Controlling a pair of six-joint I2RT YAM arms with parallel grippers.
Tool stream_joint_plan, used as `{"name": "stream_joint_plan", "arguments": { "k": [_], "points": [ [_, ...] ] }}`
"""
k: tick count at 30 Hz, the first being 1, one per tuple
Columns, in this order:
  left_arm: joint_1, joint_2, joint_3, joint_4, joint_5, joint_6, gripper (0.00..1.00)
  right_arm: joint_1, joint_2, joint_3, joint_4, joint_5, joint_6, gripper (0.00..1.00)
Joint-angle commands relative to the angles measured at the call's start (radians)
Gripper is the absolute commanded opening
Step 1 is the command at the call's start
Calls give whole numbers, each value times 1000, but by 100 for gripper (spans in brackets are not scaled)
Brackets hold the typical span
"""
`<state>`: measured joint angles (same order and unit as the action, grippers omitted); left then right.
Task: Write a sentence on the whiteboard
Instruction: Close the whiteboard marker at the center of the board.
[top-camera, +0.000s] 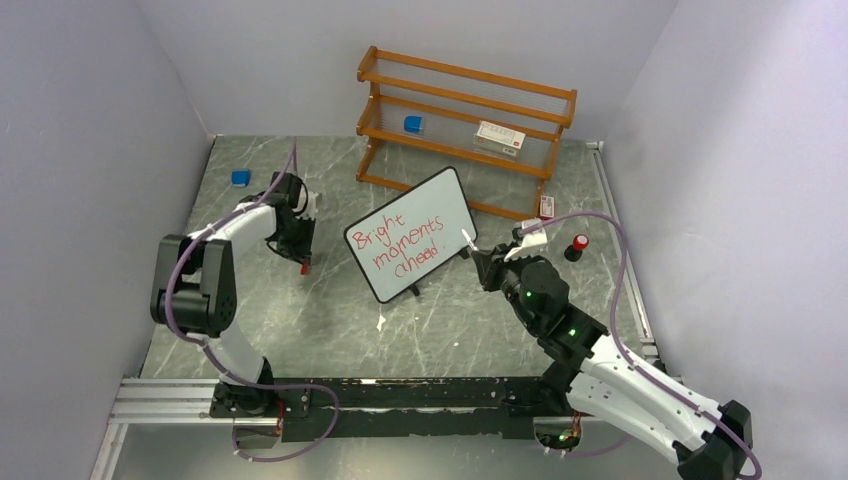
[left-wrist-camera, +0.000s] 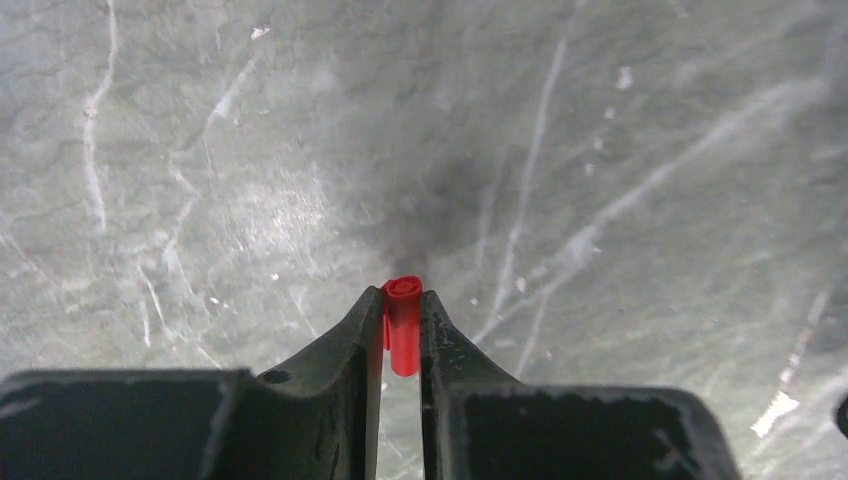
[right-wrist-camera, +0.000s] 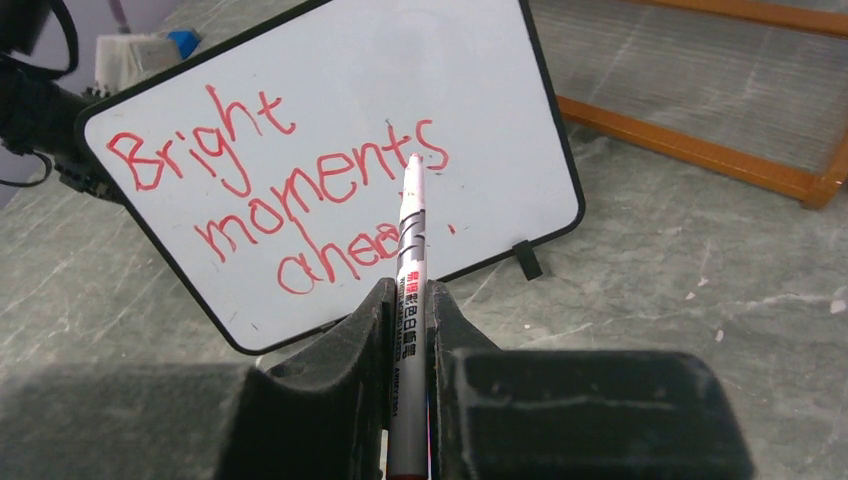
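Observation:
The whiteboard (top-camera: 410, 235) (right-wrist-camera: 330, 150) stands tilted at mid-table, with "Bright moments" and a third, partly hidden word written on it in red. My right gripper (top-camera: 482, 260) (right-wrist-camera: 408, 292) is shut on a silver-white marker (right-wrist-camera: 410, 230) (top-camera: 467, 240) just right of the board. The marker's tip points at the board's right part; I cannot tell whether it touches. My left gripper (top-camera: 303, 262) (left-wrist-camera: 402, 300) hangs low over the table left of the board, shut on a small red marker cap (left-wrist-camera: 402, 325) that pokes out between its fingertips.
A wooden shelf (top-camera: 465, 110) stands behind the board, with a blue block (top-camera: 412, 124) and a white box (top-camera: 499, 137) on it. A blue block (top-camera: 240, 177) lies far left. A red-topped black object (top-camera: 578, 246) and a small box (top-camera: 546, 206) sit right of the board.

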<state>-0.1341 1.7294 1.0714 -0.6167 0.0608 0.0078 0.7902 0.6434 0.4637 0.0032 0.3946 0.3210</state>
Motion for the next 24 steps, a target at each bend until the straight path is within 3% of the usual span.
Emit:
{"name": "stream_joint_plan", "arguments": {
  "k": [1, 7, 14, 20, 24],
  "points": [
    [11, -134, -33, 41, 93, -65, 5, 1, 19, -3, 61, -59, -21, 0],
    [11, -411, -141, 157, 127, -251, 5, 66, 49, -16, 143, -76, -42, 0],
    [13, -815, -255, 265, 88, -493, 5, 304, 112, -19, 281, 81, -89, 0],
    [13, -1020, -318, 316, 96, -660, 5, 447, 181, -4, 426, 141, -152, 0],
    [13, -1070, -352, 363, 127, -749, 5, 506, 226, -4, 545, 153, -209, 0]
  ]
}}
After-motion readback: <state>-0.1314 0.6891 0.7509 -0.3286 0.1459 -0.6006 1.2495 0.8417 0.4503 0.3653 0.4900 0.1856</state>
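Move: The left hand, low over the table, already holds the red cap; the marker in the right hand lies about 35 cm to its right, 5 cm back and 18 cm higher, the whiteboard's middle 24 cm right, 3 cm ahead and 8 cm higher. From the right hand the cap is some 37 cm left, 8 cm ahead and 20 cm lower; the board's middle 13 cm left, 11 cm ahead and 10 cm lower; the red-topped bottle 20 cm right, 10 cm ahead and 17 cm lower. Keeping its pinch on the red cap, the left hand sweeps it up about 24 cm, easing back slightly as the fingers swing from pointing down to ahead and rightward. The right hand keeps hold of the uncapped marker and carries it left some 12 cm and back 7 cm in front of the whiteboard, towards the cap, turning about 20 degrees counter-clockwise. ##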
